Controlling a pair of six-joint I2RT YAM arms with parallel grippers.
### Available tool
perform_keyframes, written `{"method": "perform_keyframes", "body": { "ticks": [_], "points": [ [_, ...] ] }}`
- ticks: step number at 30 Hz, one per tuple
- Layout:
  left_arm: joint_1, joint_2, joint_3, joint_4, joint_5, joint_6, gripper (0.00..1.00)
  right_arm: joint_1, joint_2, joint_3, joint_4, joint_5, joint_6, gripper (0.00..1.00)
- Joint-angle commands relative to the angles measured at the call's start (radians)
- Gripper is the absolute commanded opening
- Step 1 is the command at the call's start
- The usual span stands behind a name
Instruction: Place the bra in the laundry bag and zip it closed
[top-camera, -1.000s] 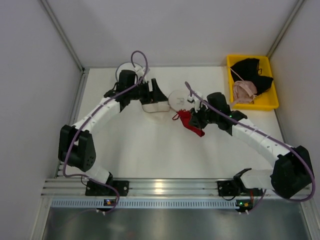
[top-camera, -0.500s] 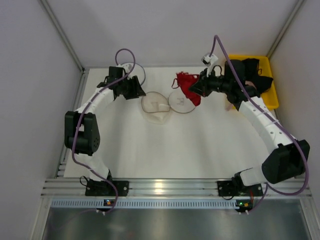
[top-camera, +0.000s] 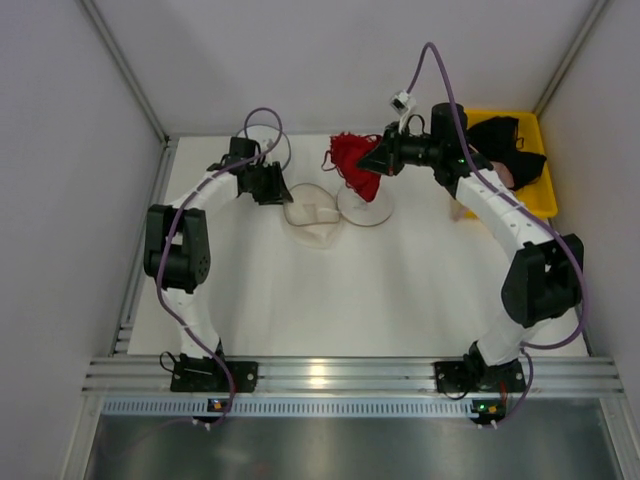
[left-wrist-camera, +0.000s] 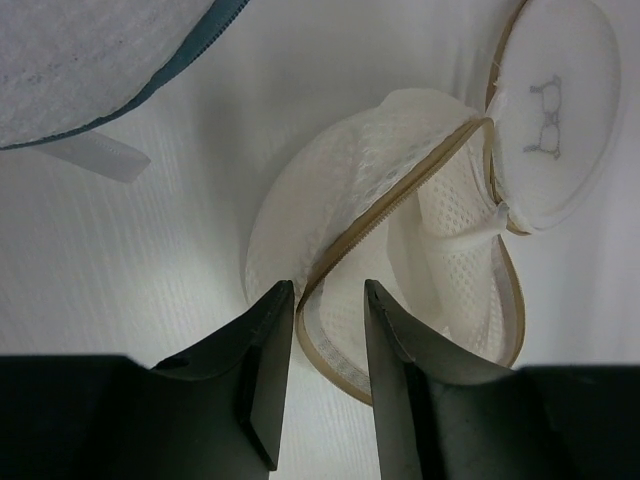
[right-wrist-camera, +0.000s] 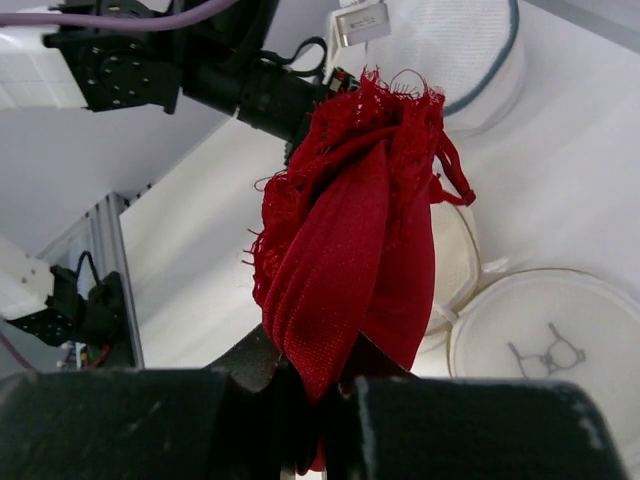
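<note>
The red lace bra (top-camera: 352, 165) hangs bunched from my right gripper (top-camera: 378, 160), which is shut on it above the back of the table; in the right wrist view the bra (right-wrist-camera: 350, 230) fills the middle, pinched at the gripper (right-wrist-camera: 320, 400). The laundry bag (top-camera: 312, 215) lies unzipped below, its round lid (left-wrist-camera: 550, 100) with the dark mark folded aside to the right. My left gripper (left-wrist-camera: 325, 290) sits low at the bag's left side (top-camera: 278, 190). Its jaws stand a little apart, and the tan zipper rim (left-wrist-camera: 400, 205) passes between them.
A second round mesh bag with a dark teal rim (left-wrist-camera: 100, 60) lies just behind the left gripper, also seen in the right wrist view (right-wrist-camera: 460, 50). A yellow bin (top-camera: 545, 205) at the back right holds a black garment (top-camera: 505, 135). White walls close in the table.
The right arm has carried the bra up from the table's middle toward the back, over the bag's lid. The left gripper drew back to the bag's left edge and its jaws narrowed.
</note>
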Motion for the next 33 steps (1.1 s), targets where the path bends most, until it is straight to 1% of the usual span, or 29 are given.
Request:
{"method": "perform_keyframes", "body": {
  "ticks": [1, 5, 6, 8, 9, 11, 13, 14, 15, 18, 19, 20, 22, 24, 25, 29, 33],
  "points": [
    [-0.001, 0.0, 0.015, 0.008, 0.018, 0.019, 0.39, -0.004, 0.007, 0.061, 0.154, -0.103, 0.072, 0.0],
    [-0.001, 0.0, 0.001, 0.008, 0.015, 0.018, 0.4, 0.0, 0.016, 0.055, 0.161, -0.121, 0.098, 0.0],
    [-0.001, 0.0, -0.004, 0.008, 0.027, 0.018, 0.36, -0.001, 0.013, 0.051, 0.167, -0.12, 0.1, 0.0],
    [-0.001, 0.005, -0.007, 0.006, 0.06, 0.012, 0.26, 0.0, 0.006, 0.031, 0.197, -0.111, 0.12, 0.0],
    [-0.002, 0.012, -0.011, 0.006, 0.099, 0.007, 0.2, 0.003, 0.003, 0.021, 0.255, -0.097, 0.136, 0.0],
    [-0.004, 0.012, -0.023, 0.006, 0.126, -0.007, 0.14, 0.005, 0.006, 0.0, 0.323, -0.077, 0.19, 0.0],
    [-0.005, 0.003, -0.043, 0.005, 0.154, -0.016, 0.04, 0.013, 0.022, -0.003, 0.413, -0.057, 0.225, 0.0],
    [-0.005, -0.006, -0.048, 0.002, 0.162, -0.019, 0.0, 0.016, 0.03, -0.003, 0.443, -0.037, 0.261, 0.0],
    [-0.005, -0.009, -0.057, 0.0, 0.172, -0.024, 0.0, 0.022, 0.05, -0.002, 0.505, -0.029, 0.281, 0.0],
    [-0.004, -0.029, -0.063, 0.0, 0.246, -0.045, 0.0, 0.042, 0.093, -0.014, 0.591, 0.02, 0.373, 0.0],
    [-0.002, -0.032, -0.065, 0.0, 0.289, -0.065, 0.0, 0.048, 0.102, -0.032, 0.655, 0.031, 0.399, 0.0],
    [-0.001, -0.037, -0.065, 0.0, 0.306, -0.079, 0.0, 0.054, 0.111, -0.045, 0.688, 0.063, 0.444, 0.0],
    [0.005, -0.04, -0.066, 0.002, 0.337, -0.112, 0.0, 0.078, 0.14, -0.093, 0.742, 0.095, 0.482, 0.0],
    [0.012, -0.038, -0.066, 0.002, 0.381, -0.126, 0.0, 0.104, 0.159, -0.132, 0.806, 0.147, 0.491, 0.0],
    [0.013, -0.038, -0.066, 0.002, 0.39, -0.13, 0.0, 0.114, 0.163, -0.176, 0.858, 0.164, 0.485, 0.0],
    [0.019, -0.031, -0.066, 0.006, 0.423, -0.146, 0.0, 0.152, 0.213, -0.27, 0.961, 0.224, 0.492, 0.0],
    [0.025, -0.021, -0.059, 0.02, 0.442, -0.159, 0.0, 0.189, 0.303, -0.324, 1.009, 0.245, 0.526, 0.0]
  ]
}}
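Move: The left hand's open fingers already straddle the near-left rim of the laundry bag, its zip edge about 1 cm below the fingertips; the bag's middle lies some 7 cm to the right and 3 cm back. The lid is about 20 cm to the right, and the teal-zipped bag 12 cm ahead and 7 cm left. From the right hand, holding the bra, the bag's opening is roughly 16 cm left, 2 ahead and 21 below; the lid is about 3 cm left, 3 ahead, 22 below. The left fingers shut on the zip-edged rim of the laundry bag, pinch it, and drag it about 5 cm back and 4 cm to the right, the wrist rolling so the fingers point more to the right. Keeping its grip on the bra, the right hand first rises about 4 cm while easing left and slightly forward, then drops quickly some 15 cm and on leftward towards the bag's opening, tilting about 20 degrees until its fingers are nearly level. ##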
